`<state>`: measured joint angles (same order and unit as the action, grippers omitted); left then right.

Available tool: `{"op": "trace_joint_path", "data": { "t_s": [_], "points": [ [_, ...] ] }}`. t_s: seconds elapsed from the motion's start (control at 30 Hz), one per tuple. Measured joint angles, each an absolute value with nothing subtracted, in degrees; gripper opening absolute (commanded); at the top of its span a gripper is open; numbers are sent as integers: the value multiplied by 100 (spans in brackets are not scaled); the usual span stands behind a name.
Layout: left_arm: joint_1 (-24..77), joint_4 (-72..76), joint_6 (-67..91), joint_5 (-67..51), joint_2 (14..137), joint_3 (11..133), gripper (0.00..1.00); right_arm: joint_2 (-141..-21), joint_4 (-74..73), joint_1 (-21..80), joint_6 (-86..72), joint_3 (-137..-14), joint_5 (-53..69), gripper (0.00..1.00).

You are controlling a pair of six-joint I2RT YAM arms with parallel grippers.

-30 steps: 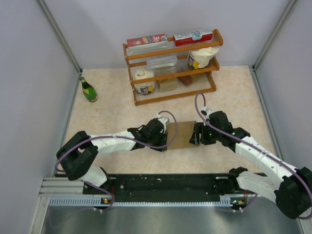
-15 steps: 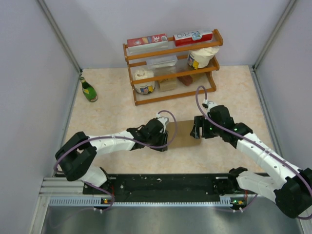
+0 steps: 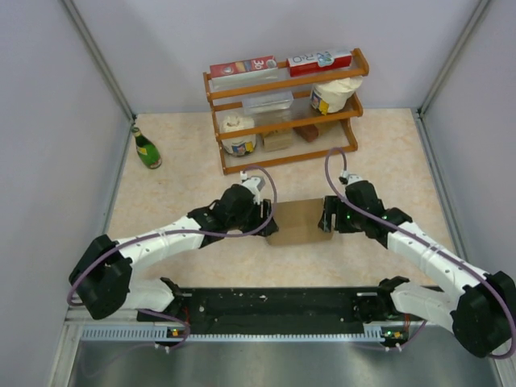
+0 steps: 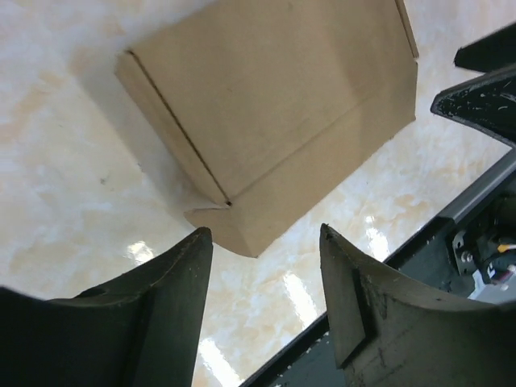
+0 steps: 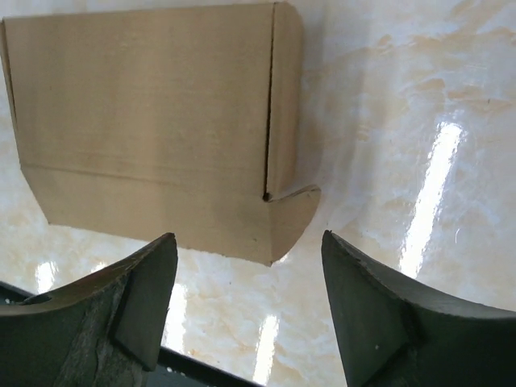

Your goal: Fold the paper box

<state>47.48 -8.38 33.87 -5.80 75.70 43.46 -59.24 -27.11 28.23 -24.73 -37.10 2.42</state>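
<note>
The paper box [image 3: 300, 222] is a plain brown carton, with its front flap still sticking out, lying flat on the table between my two grippers. My left gripper [image 3: 264, 216] sits just off its left end and is open, with nothing between its fingers. In the left wrist view the box [image 4: 274, 121] lies beyond the gripper [image 4: 264, 234], a rounded flap corner nearest the fingertips. My right gripper [image 3: 327, 219] stands open at the box's right end. The right wrist view shows the box [image 5: 153, 121] ahead of the gripper [image 5: 248, 238], apart from both fingers.
A wooden shelf rack [image 3: 282, 109] with red cartons, tubs and a clear container stands at the back. A green bottle [image 3: 147, 149] is at the back left. A black rail [image 3: 274, 306] runs along the near edge, and grey walls close in both sides.
My left gripper has opened and moved up. The right gripper has widened a little. The box stays on the table.
</note>
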Motion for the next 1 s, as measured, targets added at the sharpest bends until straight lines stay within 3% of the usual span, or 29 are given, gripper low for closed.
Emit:
{"op": "trace_joint_path", "data": {
  "t_s": [0.07,0.17,0.3,0.4,0.47,0.63,1.0],
  "points": [
    [4469,-661,3487,-690,7483,4233,50,-5986,-2554,2753,-2600,-3642,163,63],
    [4007,-508,3594,-768,7459,4056,31,-5992,-2383,2633,-2790,-3586,-45,49],
    [3625,-515,3535,-698,7548,4058,0,-6055,-2185,2405,-2991,-3590,-381,19],
    [3590,-578,3393,-679,7915,4265,0,-6416,-2182,2215,-3076,-3664,-609,5],
    [3588,-587,3299,-733,8213,4425,0,-6810,-2189,2158,-3063,-3758,-666,1],
    [3588,-587,3236,-985,8637,4491,0,-7529,-2132,2150,-2877,-3879,-537,1],
    [3588,-338,3111,-1358,9030,4506,0,-7581,-1492,2150,-2440,-3848,366,4]
  ]
}}
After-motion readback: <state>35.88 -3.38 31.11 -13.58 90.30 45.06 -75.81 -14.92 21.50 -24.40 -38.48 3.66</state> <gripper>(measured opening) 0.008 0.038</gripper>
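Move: My open left hand hangs over the paper box's front left corner: the box's left wall has its middle about 7 cm ahead, 1 cm to the left and 7 cm down. My open right hand hangs over the front right corner, with the right wall's middle some 6 cm ahead, level sideways and 6 cm down. The unfolded front flap has its middle about 1 cm ahead of both hands, 7 cm to the right of the left one and 6 cm to the left of the right one, 8 and 7 cm down. I swing both hands forward and outward around the box's ends, about 5 cm each way, shutting both grippers as they go. Then I lower the left some 6 cm beside the left wall, easing it a little to the right. The right sinks about 5 cm outside the right wall, then closes in leftward on that wall and rises slightly. Both wrists twist outward at first (the right about 15 degrees), then partly back. ##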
